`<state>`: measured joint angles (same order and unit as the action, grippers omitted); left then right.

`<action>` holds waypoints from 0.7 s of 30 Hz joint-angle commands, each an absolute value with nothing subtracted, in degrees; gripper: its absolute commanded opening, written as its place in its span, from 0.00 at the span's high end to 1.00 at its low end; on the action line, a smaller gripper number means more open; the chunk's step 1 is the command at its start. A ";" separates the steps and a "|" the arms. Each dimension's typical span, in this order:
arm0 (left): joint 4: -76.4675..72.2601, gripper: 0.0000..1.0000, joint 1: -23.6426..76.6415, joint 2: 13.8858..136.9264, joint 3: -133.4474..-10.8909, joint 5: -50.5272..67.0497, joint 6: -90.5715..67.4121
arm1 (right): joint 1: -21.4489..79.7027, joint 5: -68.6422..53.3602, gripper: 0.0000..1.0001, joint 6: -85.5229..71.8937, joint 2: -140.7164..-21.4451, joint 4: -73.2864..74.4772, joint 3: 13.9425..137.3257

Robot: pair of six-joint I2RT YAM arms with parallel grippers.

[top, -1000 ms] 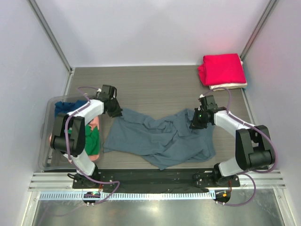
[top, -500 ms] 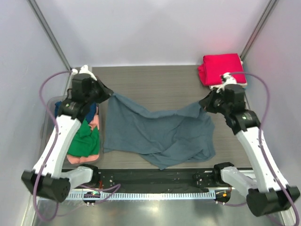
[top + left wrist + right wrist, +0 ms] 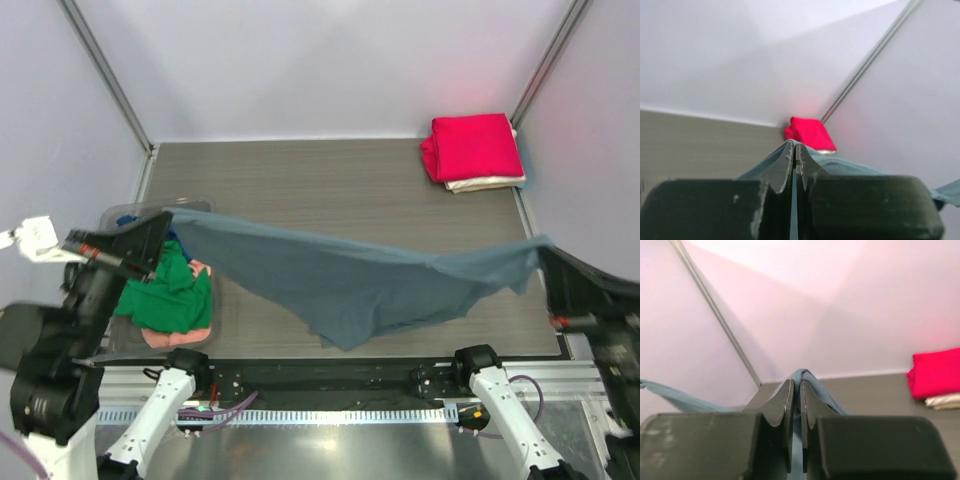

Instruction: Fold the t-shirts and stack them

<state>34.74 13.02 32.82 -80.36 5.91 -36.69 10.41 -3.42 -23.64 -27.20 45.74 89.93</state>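
The slate grey-blue t-shirt (image 3: 350, 280) hangs stretched in the air between both grippers, its lower edge sagging to a point over the table's front. My left gripper (image 3: 165, 225) is shut on its left corner, and the cloth (image 3: 840, 165) runs out from the closed pads of that gripper (image 3: 795, 147). My right gripper (image 3: 545, 250) is shut on the right corner. In the right wrist view a fold of cloth (image 3: 816, 382) pokes up between that gripper's (image 3: 796, 385) fingers. A folded red t-shirt (image 3: 473, 145) lies on a cream one (image 3: 487, 184) at the back right.
A clear plastic bin (image 3: 118, 212) stands at the left, under my left arm, holding green (image 3: 165, 290), salmon-pink (image 3: 185, 337) and navy (image 3: 128, 224) shirts. Grey walls close the back and sides. The red stack (image 3: 809, 132) also shows in the left wrist view.
Both arms have risen high and spread apart. The grey-blue shirt, crumpled on the table a second ago, is now lifted off it and pulled taut between them.
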 commanded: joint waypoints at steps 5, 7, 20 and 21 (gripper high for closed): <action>30.75 0.99 13.01 32.32 -85.84 3.62 -32.43 | 10.72 6.32 0.99 -14.69 -31.70 46.49 104.66; 37.48 1.00 12.92 36.71 -89.19 -1.74 -32.61 | 10.72 9.38 0.99 -12.58 -35.40 46.49 108.27; 39.47 1.00 6.43 84.08 -94.84 -1.26 -37.26 | 11.60 11.34 0.99 -8.18 -91.19 34.99 109.94; 37.98 1.00 5.63 91.25 -95.01 -0.36 -37.44 | 11.43 10.82 0.95 -7.83 -94.88 35.15 113.78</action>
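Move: Both hands hold the grey t-shirt by its far corners, high above the table. The bare middle of the table lies about 20 cm ahead of the left hand, 21 cm to its right and 49 cm below. From the right hand it is some 27 cm ahead, 25 cm left and 50 cm below. The clothes bin is roughly 12 cm ahead and 14 cm left of the left hand; the red stack is about 49 cm ahead and 11 cm right of the right hand. Back and up first, as a short wind-up of 5 to 10 cm with the wrists tipping up a little, then both arms whip fast forward and down towards the back wall, ending some 25 to 35 cm ahead of where they began. The fingers tip down in the swing, finishing about 30 degrees lower; both grippers keep their pinch on the grey t-shirt's corners. ##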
